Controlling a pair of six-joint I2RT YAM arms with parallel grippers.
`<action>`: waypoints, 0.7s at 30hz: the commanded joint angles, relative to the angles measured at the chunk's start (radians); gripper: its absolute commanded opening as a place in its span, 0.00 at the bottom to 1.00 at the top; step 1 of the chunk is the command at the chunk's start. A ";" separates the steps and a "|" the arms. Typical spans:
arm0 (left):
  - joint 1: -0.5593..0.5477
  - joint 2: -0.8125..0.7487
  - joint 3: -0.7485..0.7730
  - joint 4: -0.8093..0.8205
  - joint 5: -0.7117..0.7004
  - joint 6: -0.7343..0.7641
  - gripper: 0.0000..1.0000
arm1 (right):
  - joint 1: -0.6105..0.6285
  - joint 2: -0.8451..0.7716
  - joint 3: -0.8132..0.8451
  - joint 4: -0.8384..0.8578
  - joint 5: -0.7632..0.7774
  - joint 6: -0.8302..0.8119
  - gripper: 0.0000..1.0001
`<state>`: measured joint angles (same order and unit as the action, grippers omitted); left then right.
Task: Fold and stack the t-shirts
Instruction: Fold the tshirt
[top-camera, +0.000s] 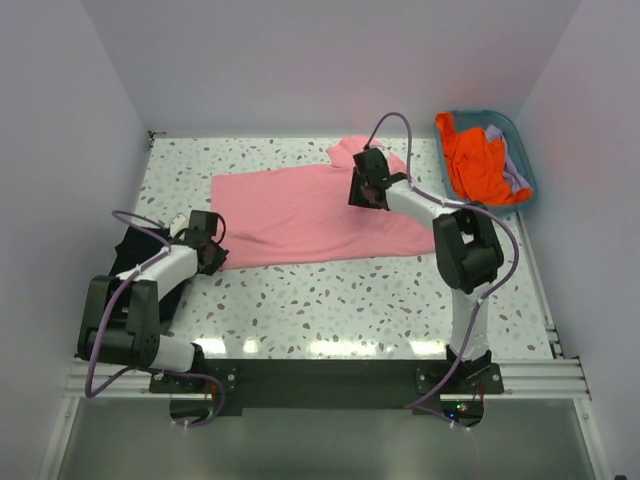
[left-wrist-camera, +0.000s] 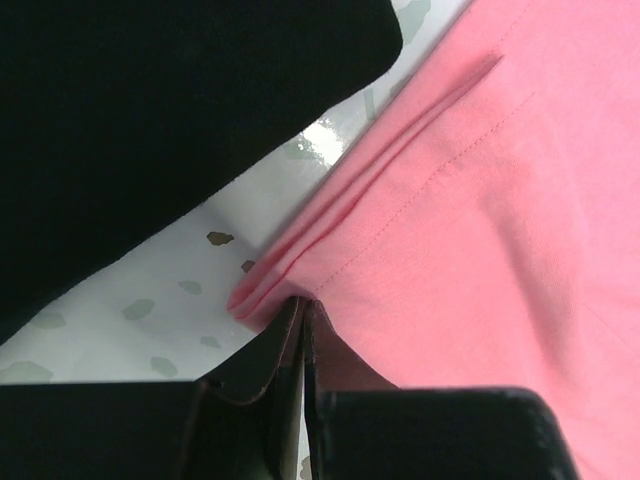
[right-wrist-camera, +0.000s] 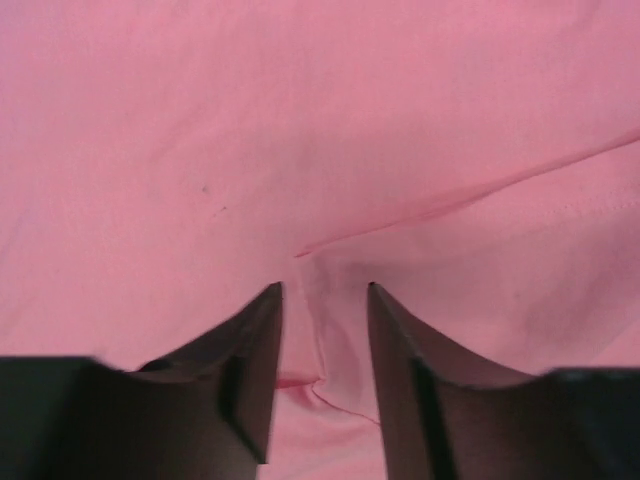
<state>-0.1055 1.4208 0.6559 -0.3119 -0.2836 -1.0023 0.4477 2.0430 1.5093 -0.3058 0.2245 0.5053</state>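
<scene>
The salmon-pink t-shirt (top-camera: 300, 215) lies spread across the middle of the table, folded lengthwise. My left gripper (top-camera: 214, 258) is at its near-left corner and, in the left wrist view, is shut (left-wrist-camera: 303, 304) on the doubled hem of the pink shirt (left-wrist-camera: 480, 190). My right gripper (top-camera: 360, 193) is on the shirt's far-right part. In the right wrist view it is open (right-wrist-camera: 322, 291), just above the pink fabric (right-wrist-camera: 300, 130) with a small raised fold between its fingers. A folded black t-shirt (top-camera: 128, 252) lies at the left edge and shows in the left wrist view (left-wrist-camera: 150, 120).
A teal basket (top-camera: 524, 160) at the far right holds the orange t-shirt (top-camera: 478, 165) and the lavender t-shirt (top-camera: 510, 170). The speckled table (top-camera: 330, 300) is bounded by white walls on three sides.
</scene>
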 joint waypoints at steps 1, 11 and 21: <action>0.003 -0.022 -0.015 -0.023 0.000 0.036 0.09 | 0.003 -0.016 0.051 -0.027 0.033 -0.070 0.49; 0.026 -0.166 0.011 -0.088 -0.017 0.059 0.58 | -0.047 -0.320 -0.159 -0.139 0.139 -0.016 0.65; 0.027 -0.168 -0.050 -0.075 -0.043 0.004 0.59 | -0.239 -0.581 -0.579 -0.078 0.095 0.059 0.64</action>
<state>-0.0853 1.2446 0.6277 -0.4057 -0.3000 -0.9779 0.2253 1.5021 1.0000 -0.4034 0.3199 0.5320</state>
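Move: The t-shirt's folded right corner lies about 12 cm back and 19 cm right of the right hand, some 5 cm lower; the teal basket is about 13 cm ahead, 30 cm right. The left hand's closed fingertips are still on the shirt's left corner, practically at the hand point, with the black pad's middle roughly 18 cm left and 2 cm back. The right hand arcs some 20 cm right and back towards the right corner while the left opens and lifts off. ##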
